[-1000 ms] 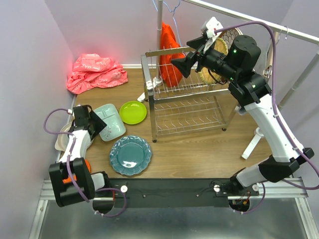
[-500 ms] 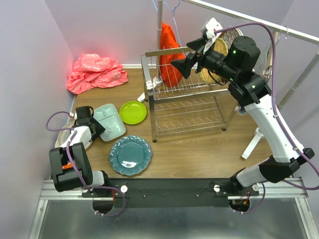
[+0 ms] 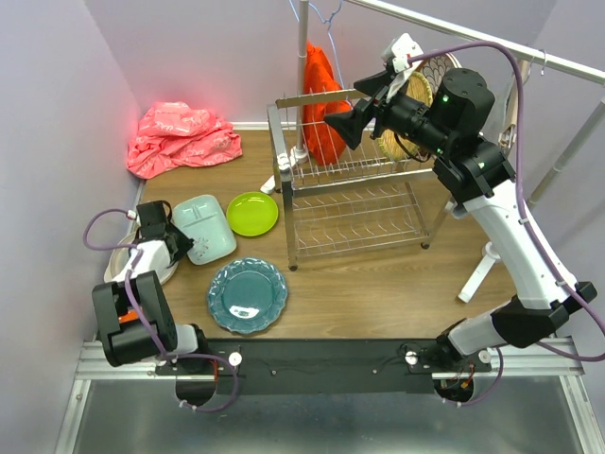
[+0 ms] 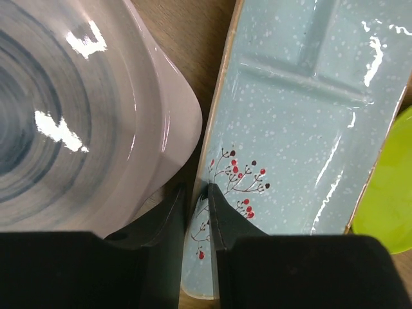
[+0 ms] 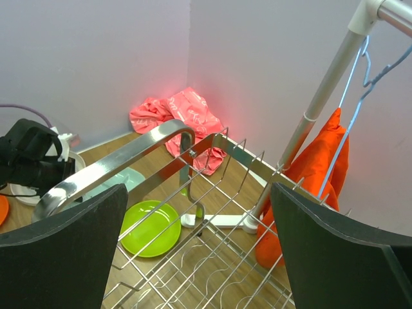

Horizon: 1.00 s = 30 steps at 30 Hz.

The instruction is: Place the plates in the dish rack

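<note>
The mint divided tray [image 4: 302,129] lies flat between the grey-swirl plate [image 4: 64,109] and the lime green plate [image 4: 386,193]. My left gripper [image 4: 197,193] has its jaws nearly together on the tray's near-left rim [image 3: 206,227]. A teal scalloped plate [image 3: 248,294] lies in front of them. An orange plate [image 3: 163,312] peeks out from under the left arm. My right gripper [image 5: 198,193] hangs wide open above the dish rack [image 5: 212,257] with nothing between its jaws. A woven-yellow plate [image 3: 395,142] stands in the rack's [image 3: 350,203] upper tier, partly hidden by the right arm.
A pink-red cloth [image 3: 180,137] is bunched in the back left corner. An orange cloth [image 3: 321,95] hangs from a garment rail [image 3: 473,38] behind the rack; the rail's white foot [image 3: 487,260] stands to the rack's right. Purple walls close in on the left and behind.
My left gripper's jaws have narrowed onto the mint tray's rim, and the wrist has shifted a little to the left. The right arm has not moved.
</note>
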Each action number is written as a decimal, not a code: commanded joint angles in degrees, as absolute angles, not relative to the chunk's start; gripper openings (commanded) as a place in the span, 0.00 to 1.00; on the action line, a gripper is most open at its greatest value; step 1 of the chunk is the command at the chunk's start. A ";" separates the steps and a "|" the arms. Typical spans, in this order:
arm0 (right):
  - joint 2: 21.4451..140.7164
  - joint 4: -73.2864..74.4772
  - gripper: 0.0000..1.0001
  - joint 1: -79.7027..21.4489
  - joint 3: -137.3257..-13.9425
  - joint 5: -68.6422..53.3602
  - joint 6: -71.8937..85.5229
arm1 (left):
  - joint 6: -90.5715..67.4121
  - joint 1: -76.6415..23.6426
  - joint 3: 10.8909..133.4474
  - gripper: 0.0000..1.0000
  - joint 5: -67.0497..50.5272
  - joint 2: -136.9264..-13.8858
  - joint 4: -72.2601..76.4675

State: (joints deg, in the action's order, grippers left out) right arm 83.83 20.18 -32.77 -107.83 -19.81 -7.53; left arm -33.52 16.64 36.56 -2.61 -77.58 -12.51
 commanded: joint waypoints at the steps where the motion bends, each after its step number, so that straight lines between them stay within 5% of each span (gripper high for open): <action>1: 82.53 19.34 1.00 -32.52 -108.54 -20.57 -6.77 | -30.41 18.10 37.17 0.03 -1.93 -73.31 -14.32; 30: 83.14 19.34 1.00 -32.52 -108.90 -23.38 -3.69 | -30.40 21.88 54.75 0.00 -20.47 -63.81 -12.84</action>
State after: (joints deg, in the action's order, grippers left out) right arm 83.83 20.18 -32.77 -107.83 -21.15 -5.52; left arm -27.05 20.97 49.30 -13.10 -66.72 -20.67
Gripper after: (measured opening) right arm 0.996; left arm 0.014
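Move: The pale-blue sectioned plate has its left rim already between the left hand's slightly open fingers, its middle some 5 cm ahead, 4 cm to the right and barely lower. Also from the left hand, the green plate lies about 9 cm ahead and 16 cm right, the grey-swirl plate 3 cm back and 13 cm left, and the scalloped blue plate 12 cm back and 15 cm right. The idle right hand has the pale-blue plate roughly 36 cm to its left, 4 cm ahead and 48 cm below. The left hand starts upward with its fingers about a quarter open around the left rim of the pale-blue plate, and shuts them fully to pinch the rim within the first few centimetres of the rise. Keeping that pinch it carries the plate on up, about 13 cm in all, swinging some 3 cm forward late in the lift as the wrist tips the fingers up by around 15 degrees and turns slightly clockwise. ##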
